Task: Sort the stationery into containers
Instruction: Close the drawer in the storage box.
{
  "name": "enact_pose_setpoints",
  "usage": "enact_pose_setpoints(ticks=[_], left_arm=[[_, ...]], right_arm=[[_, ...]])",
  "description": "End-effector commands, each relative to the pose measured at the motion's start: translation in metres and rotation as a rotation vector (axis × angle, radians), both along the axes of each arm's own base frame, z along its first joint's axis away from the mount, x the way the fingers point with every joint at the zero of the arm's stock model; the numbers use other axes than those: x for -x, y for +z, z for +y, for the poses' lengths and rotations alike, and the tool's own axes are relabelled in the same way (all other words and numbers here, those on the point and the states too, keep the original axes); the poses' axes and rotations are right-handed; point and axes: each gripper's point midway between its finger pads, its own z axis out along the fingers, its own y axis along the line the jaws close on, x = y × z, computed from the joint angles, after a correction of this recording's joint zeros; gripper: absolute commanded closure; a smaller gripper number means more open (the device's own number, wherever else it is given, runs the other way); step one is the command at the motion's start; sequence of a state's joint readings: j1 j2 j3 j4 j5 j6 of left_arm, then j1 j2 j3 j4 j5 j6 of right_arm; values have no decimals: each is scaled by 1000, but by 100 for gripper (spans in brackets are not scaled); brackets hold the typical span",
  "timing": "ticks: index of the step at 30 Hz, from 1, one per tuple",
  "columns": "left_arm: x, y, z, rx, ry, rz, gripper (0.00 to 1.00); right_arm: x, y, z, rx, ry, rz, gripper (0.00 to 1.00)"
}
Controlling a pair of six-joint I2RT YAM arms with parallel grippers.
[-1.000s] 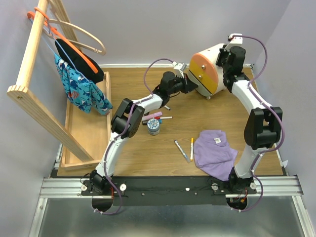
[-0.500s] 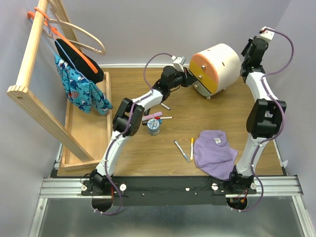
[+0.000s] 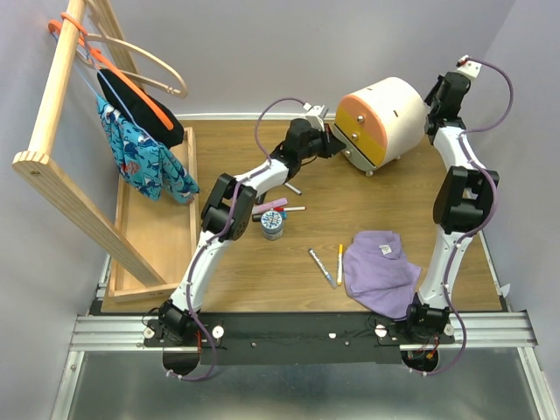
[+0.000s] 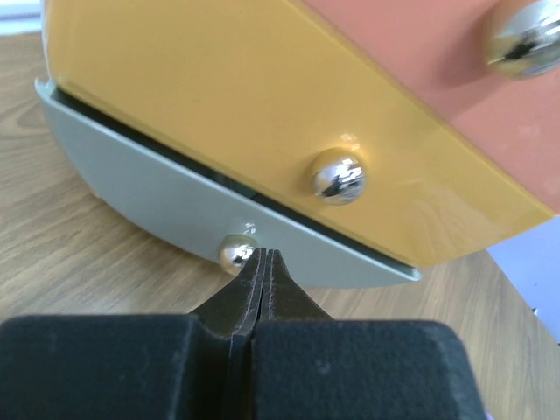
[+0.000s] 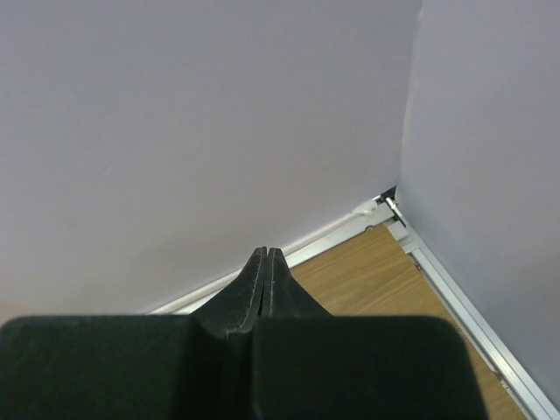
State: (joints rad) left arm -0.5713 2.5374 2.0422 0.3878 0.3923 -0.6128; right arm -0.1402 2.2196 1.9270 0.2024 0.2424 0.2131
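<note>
The cream drawer unit (image 3: 398, 103) stands at the back of the table, its orange (image 3: 356, 115) and yellow (image 3: 374, 143) drawer fronts facing left. My left gripper (image 3: 332, 140) is shut and empty. In the left wrist view its tips (image 4: 264, 254) touch the right side of the small knob (image 4: 237, 252) on the grey bottom drawer (image 4: 157, 201), below the yellow drawer (image 4: 219, 96) and the orange drawer (image 4: 420, 52). My right gripper (image 3: 437, 90) is shut, raised behind the unit, and points at the wall (image 5: 266, 252). A pink bar (image 3: 274, 204), a patterned jar (image 3: 273, 225) and two pens (image 3: 322, 267) (image 3: 339, 262) lie mid-table.
A purple cloth (image 3: 381, 271) lies at the front right. A long wooden tray (image 3: 157, 236) and a wooden rack (image 3: 61, 184) with hangers and clothing take up the left side. A thin pen (image 3: 293, 209) and a dark pen (image 3: 294, 187) lie under the left arm.
My right arm has moved away from the back of the drawer unit and down toward the back right corner. My left gripper has shifted slightly along the unit's front.
</note>
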Motion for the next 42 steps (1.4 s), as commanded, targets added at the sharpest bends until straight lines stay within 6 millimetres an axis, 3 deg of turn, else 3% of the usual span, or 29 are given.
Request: enact_pose_setpoints(ticks=[1, 6, 14, 20, 23, 24, 25, 26, 27, 28, 29, 30, 31, 32, 33, 34, 36, 40, 42], left_arm=[[-6, -25, -4, -50, 20, 28, 100], [-6, -35, -11, -61, 29, 46, 100], [-2, -26, -35, -51, 21, 16, 100], [-3, -27, -42, -48, 38, 11, 100], [-2, -28, -39, -58, 39, 14, 100], [-1, -14, -35, -48, 38, 14, 100], [-4, -24, -21, -49, 48, 49, 100], [-2, -21, -14, -43, 42, 57, 100], [3, 5, -7, -15, 10, 39, 99], [5, -9, 10, -24, 16, 67, 90], [8, -5, 19, -23, 12, 72, 85], [16, 25, 27, -2, -11, 39, 81], [27, 15, 34, -14, -38, 56, 75], [29, 23, 44, -14, -50, 41, 73], [35, 46, 50, -1, -60, 15, 70], [44, 42, 55, -8, -82, 39, 65], [51, 60, 63, 21, -104, 38, 59], [56, 84, 66, 158, -161, 63, 43], [57, 85, 64, 164, -184, 46, 38]], right_arm=[[-4, -11, 7, -51, 50, 21, 99], [3, -21, 16, -83, 87, 51, 99], [16, -44, 28, -127, 132, 116, 99], [21, -53, 32, -144, 146, 139, 99], [22, -51, 32, -144, 141, 135, 99], [22, -49, 31, -140, 139, 133, 99], [23, -48, 31, -137, 139, 133, 99], [23, -45, 31, -132, 137, 128, 99], [23, -44, 31, -131, 137, 128, 99], [24, -42, 31, -128, 138, 127, 99], [25, -43, 30, -129, 136, 128, 99], [26, -42, 30, -126, 137, 129, 99], [27, -37, 30, -115, 136, 120, 99], [29, -39, 28, -104, 127, 128, 99], [32, -38, 26, -93, 119, 131, 99], [34, -36, 24, -86, 105, 131, 99], [41, -27, 17, -69, 69, 122, 94], [54, -5, 12, -27, 39, 104, 58], [59, 14, 12, -11, 38, 75, 52]])
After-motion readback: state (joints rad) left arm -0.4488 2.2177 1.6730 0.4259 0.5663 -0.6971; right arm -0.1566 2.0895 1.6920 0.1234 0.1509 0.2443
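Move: The slightly open lower grey drawer is right at the shut left fingertips: its front's middle is about 4 cm to their right, 1 cm ahead and 4 cm lower. The storage box's middle is some 13 cm right and 6 cm ahead, about 3 cm higher; the blue marker lies about 14 cm left, 10 cm back and 10 cm below. From the right gripper, the box's middle is roughly 14 cm left, 6 cm back and 10 cm below. Bring the shut left fingertips down about 3.5 cm, then nearly as far right against the lower drawer's front to press it home; dip away to the left and slightly back, opening to about half and rising about 11 cm. Meanwhile lower the right gripper beside the box's rear end, some 5 cm down and 4 cm back, tilting it 10 degrees down and opening it last. ##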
